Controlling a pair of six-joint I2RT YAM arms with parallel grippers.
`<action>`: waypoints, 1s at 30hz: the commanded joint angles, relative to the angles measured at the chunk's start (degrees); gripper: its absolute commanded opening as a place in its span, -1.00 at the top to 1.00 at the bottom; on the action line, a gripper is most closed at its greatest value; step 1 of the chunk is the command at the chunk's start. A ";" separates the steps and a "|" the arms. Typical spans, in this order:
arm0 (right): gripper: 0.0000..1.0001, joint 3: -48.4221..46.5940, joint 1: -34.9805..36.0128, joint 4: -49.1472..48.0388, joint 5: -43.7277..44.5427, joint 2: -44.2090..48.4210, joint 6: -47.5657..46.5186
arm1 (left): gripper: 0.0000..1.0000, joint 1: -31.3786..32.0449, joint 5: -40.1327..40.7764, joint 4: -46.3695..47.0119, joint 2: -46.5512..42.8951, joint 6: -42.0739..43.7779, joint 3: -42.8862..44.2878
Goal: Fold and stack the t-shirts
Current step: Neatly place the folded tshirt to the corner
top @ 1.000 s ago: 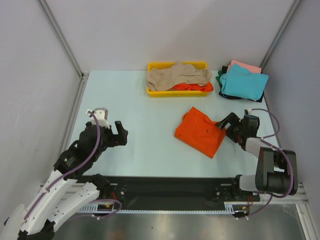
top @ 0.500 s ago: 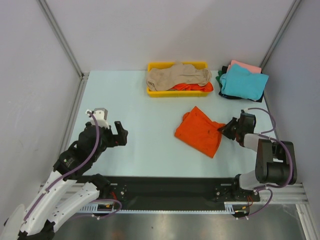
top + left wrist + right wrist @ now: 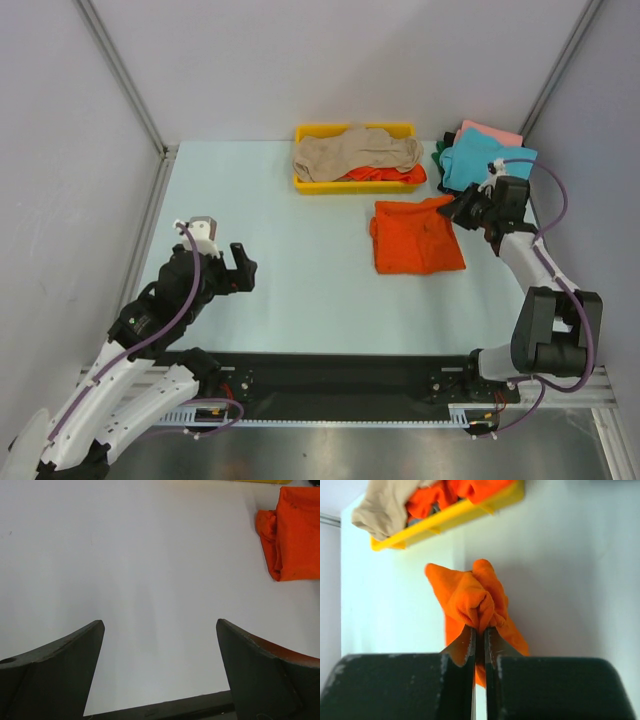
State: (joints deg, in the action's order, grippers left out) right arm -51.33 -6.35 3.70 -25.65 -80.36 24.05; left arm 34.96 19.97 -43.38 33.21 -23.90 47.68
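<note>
A folded bright orange t-shirt (image 3: 417, 236) lies on the table right of centre, and my right gripper (image 3: 452, 209) is shut on its far right corner, the cloth (image 3: 475, 600) bunched between the jaws. Behind it a stack of folded t-shirts, teal (image 3: 487, 166) on top, pink (image 3: 492, 132) under it and a dark green edge (image 3: 440, 155) at its left, sits at the back right. A beige t-shirt (image 3: 355, 152) and more orange cloth (image 3: 385, 174) lie in the yellow tray (image 3: 312, 184). My left gripper (image 3: 220, 262) hovers open over bare table at the left; the orange t-shirt (image 3: 295, 532) shows at its upper right.
Grey walls with metal posts close in the table on three sides. A black rail (image 3: 330, 385) runs along the near edge between the arm bases. The yellow tray (image 3: 470, 511) stands just beyond the held shirt in the right wrist view.
My right gripper closed on the orange t-shirt's right corner and dragged it up and toward the back right, turning the shirt square. The left arm has not moved.
</note>
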 commanded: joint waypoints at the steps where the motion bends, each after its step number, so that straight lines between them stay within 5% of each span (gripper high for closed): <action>1: 1.00 -6.75 -0.33 2.79 -3.53 -1.55 -1.38 | -1.00 -0.51 -0.72 1.98 0.19 0.96 -0.04; 30: 1.00 -45.24 -4.99 12.90 0.95 -15.79 -14.38 | -0.99 -0.51 -2.48 2.33 4.49 1.49 -0.13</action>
State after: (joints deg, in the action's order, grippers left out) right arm -90.96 -11.27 18.55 -24.82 -96.03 12.25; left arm 34.89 17.80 -42.57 37.36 -23.83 47.64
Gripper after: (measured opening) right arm 0.046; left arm 0.996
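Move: The folded orange t-shirt is already gripped by one corner in the right hand, its body hanging about 7 cm left of the fingers, 5 cm back and 7 below. The corner stack it is bound for, turquoise on top, lies some 23 cm ahead of the right hand, 15 to its right and 11 lower; the yellow box is 24 ahead, 20 left, 10 below. From the idle left hand the stack is roughly 42 cm ahead, 61 right and 18 below. The folded orange t-shirt is carried up and forward by the right hand, about 13 cm higher and 10 cm farther out, towards the corner stack, veering some 6 cm to the right after a nearly straight start. The shut fingers keep their pinch on the corner while the wrist tips them upward and rolls its left side down, each by about 10 degrees. ##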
